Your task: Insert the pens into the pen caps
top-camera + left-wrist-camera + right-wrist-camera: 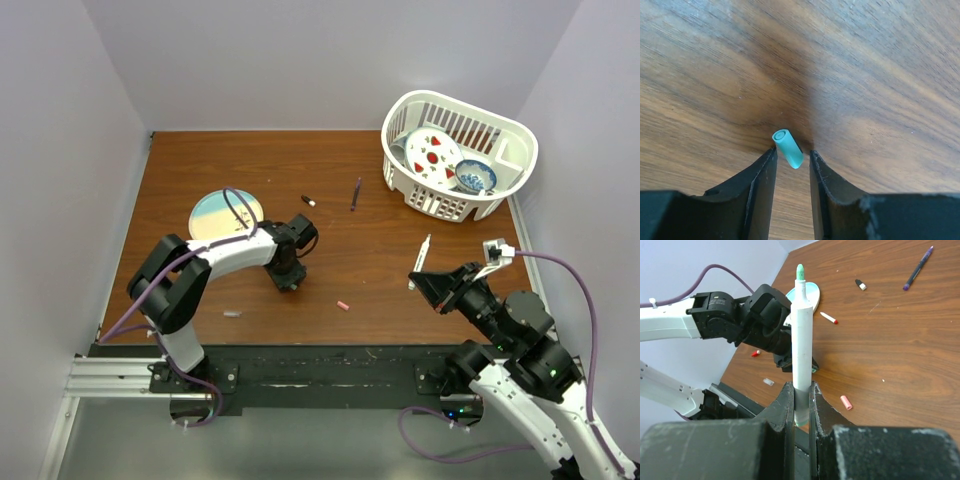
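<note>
A teal-green pen cap [788, 148] lies tilted on the wood between the tips of my left gripper [792, 152]. The jaws stand open, with a gap on each side of it. In the top view that gripper [289, 281] points down at the table's middle left. My right gripper [801, 387] is shut on a white pen [803, 340] whose green tip points up. It hovers at the near right [432, 282], and the pen [421, 260] sticks out toward the back. A pink cap [343, 305] lies between the arms.
A purple pen [356, 193] and a black cap [308, 201] lie further back. A red-tipped white pen [828, 317] and a red cap [755, 353] lie near the left arm. A round plate [215, 215] sits at the left, and a white basket [440, 205] of dishes at the back right.
</note>
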Robot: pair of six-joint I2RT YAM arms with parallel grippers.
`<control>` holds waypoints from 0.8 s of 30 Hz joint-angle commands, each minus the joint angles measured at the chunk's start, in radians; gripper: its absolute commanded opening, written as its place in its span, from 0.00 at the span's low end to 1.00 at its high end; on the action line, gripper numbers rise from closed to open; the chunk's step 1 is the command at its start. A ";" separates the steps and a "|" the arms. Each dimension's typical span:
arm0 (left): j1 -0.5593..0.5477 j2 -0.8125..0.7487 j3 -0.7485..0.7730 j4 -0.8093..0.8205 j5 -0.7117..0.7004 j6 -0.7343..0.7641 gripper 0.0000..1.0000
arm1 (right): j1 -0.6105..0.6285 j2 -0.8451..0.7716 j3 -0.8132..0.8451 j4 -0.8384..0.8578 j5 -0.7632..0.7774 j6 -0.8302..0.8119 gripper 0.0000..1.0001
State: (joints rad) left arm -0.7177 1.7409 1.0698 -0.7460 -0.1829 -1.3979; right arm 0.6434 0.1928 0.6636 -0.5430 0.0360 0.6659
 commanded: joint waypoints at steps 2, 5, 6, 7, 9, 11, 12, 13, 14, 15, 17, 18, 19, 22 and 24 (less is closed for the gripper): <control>0.018 0.025 -0.007 0.016 -0.024 0.016 0.34 | 0.004 -0.004 0.022 0.009 0.021 -0.022 0.00; 0.024 0.031 -0.010 0.008 -0.035 0.026 0.23 | 0.004 -0.003 0.018 0.011 0.019 -0.017 0.00; 0.024 0.032 -0.010 0.016 -0.039 0.031 0.20 | 0.004 -0.001 0.016 0.011 0.016 -0.015 0.00; 0.024 0.028 -0.011 0.023 -0.043 0.051 0.16 | 0.004 0.000 0.014 0.012 0.012 -0.015 0.00; 0.026 0.029 -0.016 0.049 -0.041 0.082 0.03 | 0.002 0.007 0.010 0.017 0.005 -0.008 0.00; 0.029 0.026 -0.021 0.054 -0.040 0.106 0.00 | 0.004 0.008 0.002 0.023 -0.008 0.000 0.00; 0.029 0.023 -0.022 0.081 -0.040 0.125 0.00 | 0.004 0.011 -0.002 0.028 -0.013 0.003 0.00; 0.029 0.010 -0.025 0.098 -0.038 0.175 0.00 | 0.004 0.017 -0.010 0.032 -0.019 0.006 0.00; 0.027 0.000 -0.031 0.118 -0.038 0.204 0.00 | 0.002 0.022 -0.033 0.055 -0.033 0.008 0.00; 0.027 -0.009 -0.030 0.129 -0.043 0.220 0.00 | 0.004 0.030 -0.048 0.076 -0.056 0.008 0.00; 0.029 -0.050 -0.031 0.131 -0.061 0.240 0.00 | 0.002 0.069 -0.096 0.147 -0.128 0.015 0.00; 0.027 -0.069 -0.036 0.164 -0.064 0.260 0.00 | 0.004 0.086 -0.108 0.175 -0.161 0.020 0.00; 0.026 -0.119 -0.042 0.189 -0.058 0.305 0.00 | 0.004 0.127 -0.120 0.207 -0.191 0.026 0.00; 0.026 -0.248 -0.089 0.316 0.005 0.382 0.00 | 0.002 0.184 -0.170 0.348 -0.301 0.050 0.00; 0.024 -0.355 -0.143 0.458 0.075 0.422 0.00 | 0.004 0.238 -0.211 0.458 -0.356 0.069 0.00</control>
State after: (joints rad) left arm -0.7002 1.6066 0.9817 -0.5625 -0.1780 -1.1114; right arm 0.6434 0.3614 0.5030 -0.3386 -0.1497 0.6941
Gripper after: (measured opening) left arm 0.059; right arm 0.084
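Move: The teal pen cap lies practically between the left hand's open fingers, level with them and about 1 cm below. From the left hand the pink cap is some 4 cm back and 11 cm right, the grey cap 6 cm back and 12 cm left, and the red-tipped pen 12 cm ahead and 1 cm left. The right hand, already gripping the green-tipped pen, has the teal cap about 9 cm ahead, 21 cm left and 27 cm lower; its pink cap is 5 cm ahead, 11 cm left and equally low. Staying low, the left fingers close and pinch the teal cap, then lift it about 2.5 cm and slightly forward, turning some 15 degrees clockwise as the fingertips tip forward. Late on, the right hand starts down and left, about 5 cm each way, towards the left hand, swinging counter-clockwise and tipping down while keeping its grip on the pen. ##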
